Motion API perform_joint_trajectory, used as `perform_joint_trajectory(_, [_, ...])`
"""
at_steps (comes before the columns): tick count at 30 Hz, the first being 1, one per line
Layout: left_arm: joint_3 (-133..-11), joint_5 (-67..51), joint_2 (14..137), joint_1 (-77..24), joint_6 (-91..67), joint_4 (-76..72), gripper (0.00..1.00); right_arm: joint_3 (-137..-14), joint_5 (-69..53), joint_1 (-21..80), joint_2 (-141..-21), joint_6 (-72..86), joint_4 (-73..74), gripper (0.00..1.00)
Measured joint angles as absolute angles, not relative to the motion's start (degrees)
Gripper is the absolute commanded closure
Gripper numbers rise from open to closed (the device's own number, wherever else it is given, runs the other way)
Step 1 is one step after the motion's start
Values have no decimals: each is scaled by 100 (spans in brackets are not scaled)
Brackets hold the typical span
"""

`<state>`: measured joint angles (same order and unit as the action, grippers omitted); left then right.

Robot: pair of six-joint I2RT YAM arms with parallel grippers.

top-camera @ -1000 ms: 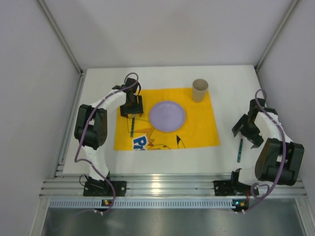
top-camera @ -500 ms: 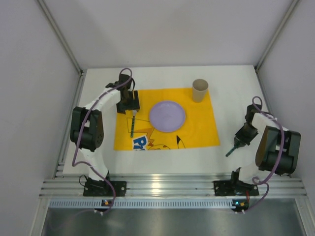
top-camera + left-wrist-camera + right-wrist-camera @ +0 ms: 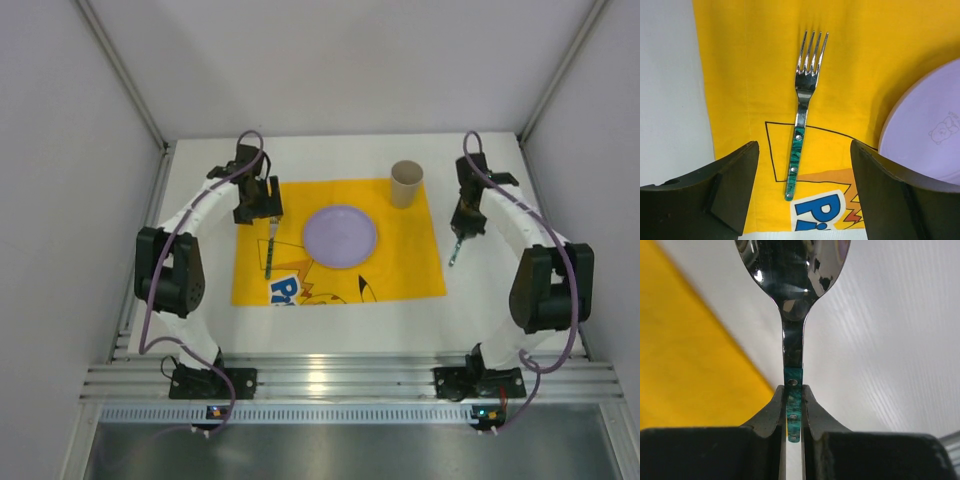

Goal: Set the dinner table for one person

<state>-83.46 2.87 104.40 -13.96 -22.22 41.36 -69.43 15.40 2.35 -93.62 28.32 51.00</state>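
Observation:
The white dinner table carries a yellow printed cloth with a lilac plate at its middle. A green-handled fork lies on the cloth left of the plate, tines pointing away from the arm bases. My left gripper hovers just beyond the fork, open and empty. In the left wrist view the fork lies between the spread fingers. My right gripper is shut on a green-handled spoon at the cloth's right edge. In the right wrist view the spoon sticks out of the gripper.
A tan paper cup stands at the cloth's far right corner, close to the left of the right gripper. The ribbed aluminium rail runs along the near edge. Grey walls enclose the table on three sides.
My right gripper closed on the spoon at the table's right front and carried it to the cloth's right edge by the cup. My left gripper backed away from the fork.

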Motion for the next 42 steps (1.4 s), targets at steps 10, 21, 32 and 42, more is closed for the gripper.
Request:
perform_joint_trajectory(10, [-8307,480,9911,-1396,-2368,4209,21,-8023,1188,2287,-9664,2744,5015,100])
perform_joint_trajectory(21, [-7356,891,8545,-1396,-2644,4469,21,-7922,1007,2875,-10412,2486,4860,100])
perform_joint_trajectory(32, [-6845,1245,7618,-1396,-2950,4779,21,-8433,1092,2875,-11375,2163,4606,61])
perform_joint_trajectory(42, [-6825,1323,7426,-1396,-3061,5059,20,-8556,1232,2926,-11006,2060,4685,20])
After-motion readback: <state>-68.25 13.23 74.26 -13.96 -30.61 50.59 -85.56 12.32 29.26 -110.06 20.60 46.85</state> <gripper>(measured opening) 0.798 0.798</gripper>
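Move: The right hand holds the spoon by its handle. The place for it, the bare strip of yellow cloth right of the plate, is about 19 cm to this hand's left, 4 cm ahead and 8 cm below. From that strip the plate's middle is some 12 cm farther left and 2 cm ahead; the cup stands 12 cm ahead and 2 cm to the right of it. From the left hand the strip lies about 28 cm right, 2 cm back; the fork is 9 cm beneath, 2 cm back and 1 cm right. Leftward fast, about 19 cm, the right hand carries the spoon over the cloth's edge, arching up first and then sinking beside the plate while turning some 35 degrees counter-clockwise; easing a little forward, it opens, lets go of the spoon and starts to rise. The left hand, open and empty, draws back about 10 cm from the fork, rising and drifting left. ##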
